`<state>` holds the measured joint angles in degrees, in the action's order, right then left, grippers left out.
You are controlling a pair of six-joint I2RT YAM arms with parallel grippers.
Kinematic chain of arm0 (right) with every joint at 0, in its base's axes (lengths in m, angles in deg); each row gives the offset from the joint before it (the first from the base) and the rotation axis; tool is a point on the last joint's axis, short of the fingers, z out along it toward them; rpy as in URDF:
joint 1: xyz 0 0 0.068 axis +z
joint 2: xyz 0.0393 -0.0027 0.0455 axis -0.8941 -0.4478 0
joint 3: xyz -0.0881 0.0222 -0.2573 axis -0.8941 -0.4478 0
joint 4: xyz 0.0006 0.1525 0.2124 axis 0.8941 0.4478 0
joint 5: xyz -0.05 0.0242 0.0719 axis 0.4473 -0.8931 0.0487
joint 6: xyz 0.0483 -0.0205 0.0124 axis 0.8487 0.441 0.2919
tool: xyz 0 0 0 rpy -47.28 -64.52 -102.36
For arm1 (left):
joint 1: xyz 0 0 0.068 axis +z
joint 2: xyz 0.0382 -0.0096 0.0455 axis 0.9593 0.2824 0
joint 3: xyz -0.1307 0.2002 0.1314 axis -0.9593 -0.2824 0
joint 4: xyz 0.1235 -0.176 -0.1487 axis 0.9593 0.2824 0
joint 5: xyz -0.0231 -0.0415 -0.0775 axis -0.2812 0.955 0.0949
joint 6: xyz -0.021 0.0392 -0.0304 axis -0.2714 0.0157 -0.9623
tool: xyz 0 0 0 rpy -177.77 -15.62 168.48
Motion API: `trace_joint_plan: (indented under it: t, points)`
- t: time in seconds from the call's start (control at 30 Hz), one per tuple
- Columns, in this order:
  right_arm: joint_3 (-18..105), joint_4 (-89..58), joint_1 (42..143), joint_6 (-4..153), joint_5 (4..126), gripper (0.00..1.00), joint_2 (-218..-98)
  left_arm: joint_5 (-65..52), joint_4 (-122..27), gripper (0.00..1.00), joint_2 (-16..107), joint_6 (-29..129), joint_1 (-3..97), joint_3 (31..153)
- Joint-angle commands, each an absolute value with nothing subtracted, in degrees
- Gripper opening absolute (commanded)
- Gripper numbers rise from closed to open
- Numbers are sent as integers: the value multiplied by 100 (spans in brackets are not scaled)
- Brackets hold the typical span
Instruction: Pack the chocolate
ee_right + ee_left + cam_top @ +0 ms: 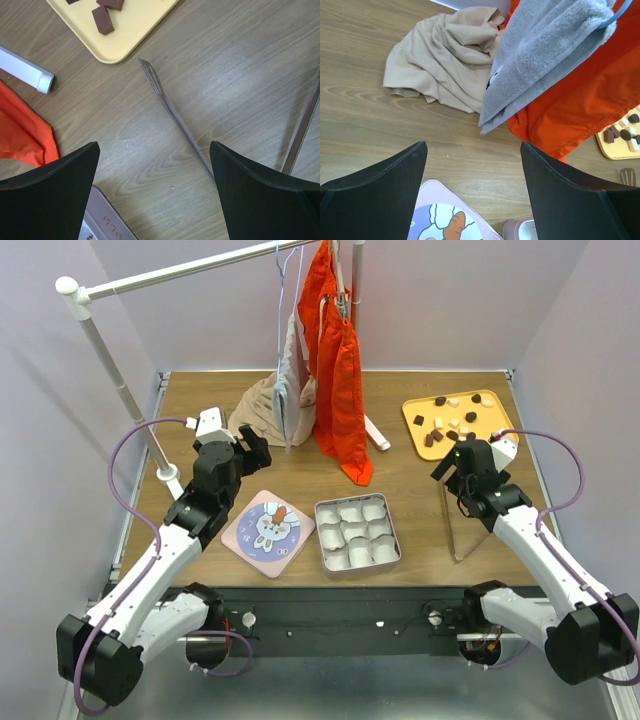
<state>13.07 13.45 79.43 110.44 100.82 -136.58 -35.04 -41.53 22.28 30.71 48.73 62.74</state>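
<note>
The chocolate (pixel 450 422) lies as several small dark brown and cream pieces on a yellow tray (pixel 491 400) at the back right. A metal tin (pixel 398 540) lined with white paper cups stands at centre front. My left gripper (pixel 256 448) hovers open over bare wood behind the tin's lid (pixel 268 530); its wrist view shows the left gripper (pixel 473 147) holding nothing. My right gripper (pixel 447 468) is open just in front of the tray. In its wrist view the right gripper (pixel 154 147) is empty, with brown chocolate (pixel 102 20) on the tray (pixel 135 30) beyond.
Metal tongs (pixel 460 525) lie on the table under the right arm, one tongs blade (pixel 175 117) running between my fingers. A clothes rack (pixel 100 350) holds an orange garment (pixel 340 390) and grey towel (pixel 540 55). A beige cloth (pixel 445 60) is crumpled beside them.
</note>
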Motion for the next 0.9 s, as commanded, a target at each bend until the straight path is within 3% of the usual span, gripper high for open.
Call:
trace_joint_plan:
  t: [0.0, 0.23, 0.57, 0.87]
  points:
    - [1087, 1248, 7939, 11164, 10105, 100, -13407, -3531, -4020, 85, 2360, 2907, 4907, 6478]
    - [981, 1239, 7939, 10892, 10139, 100, -13371, -3329, -3958, 86, 2658, 3160, 4969, 6715]
    - [673, 1291, 6367, 11261, 8699, 100, -13662, -2170, -3906, 86, 3423, 3363, 5118, 7102]
    - [146, 1783, 5769, 11814, 9533, 100, -12994, -1782, -3774, 86, 3731, 3601, 5171, 7041]
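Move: The open metal tongs lie about 8 cm to the right of my right hand, 6 cm back and 13 cm down; the yellow chocolate tray is some 19 cm ahead and 6 cm right, the box 12 cm back and 22 cm left. From my left hand the box is roughly 15 cm back, 24 cm right and 22 cm below; the lid sits 15 cm back, 2 cm right, the beige cloth 18 cm ahead, 3 cm right. I draw my wide-open right hand back slightly, then sweep it about 7 cm right, down and farther back towards the tongs, away from the chocolate tray, turning some 15 degrees clockwise. My left hand, still open and empty, eases forward, then swings right and down about 4 cm, tipping down and turning clockwise, nearing the box side and the hanging towel. ##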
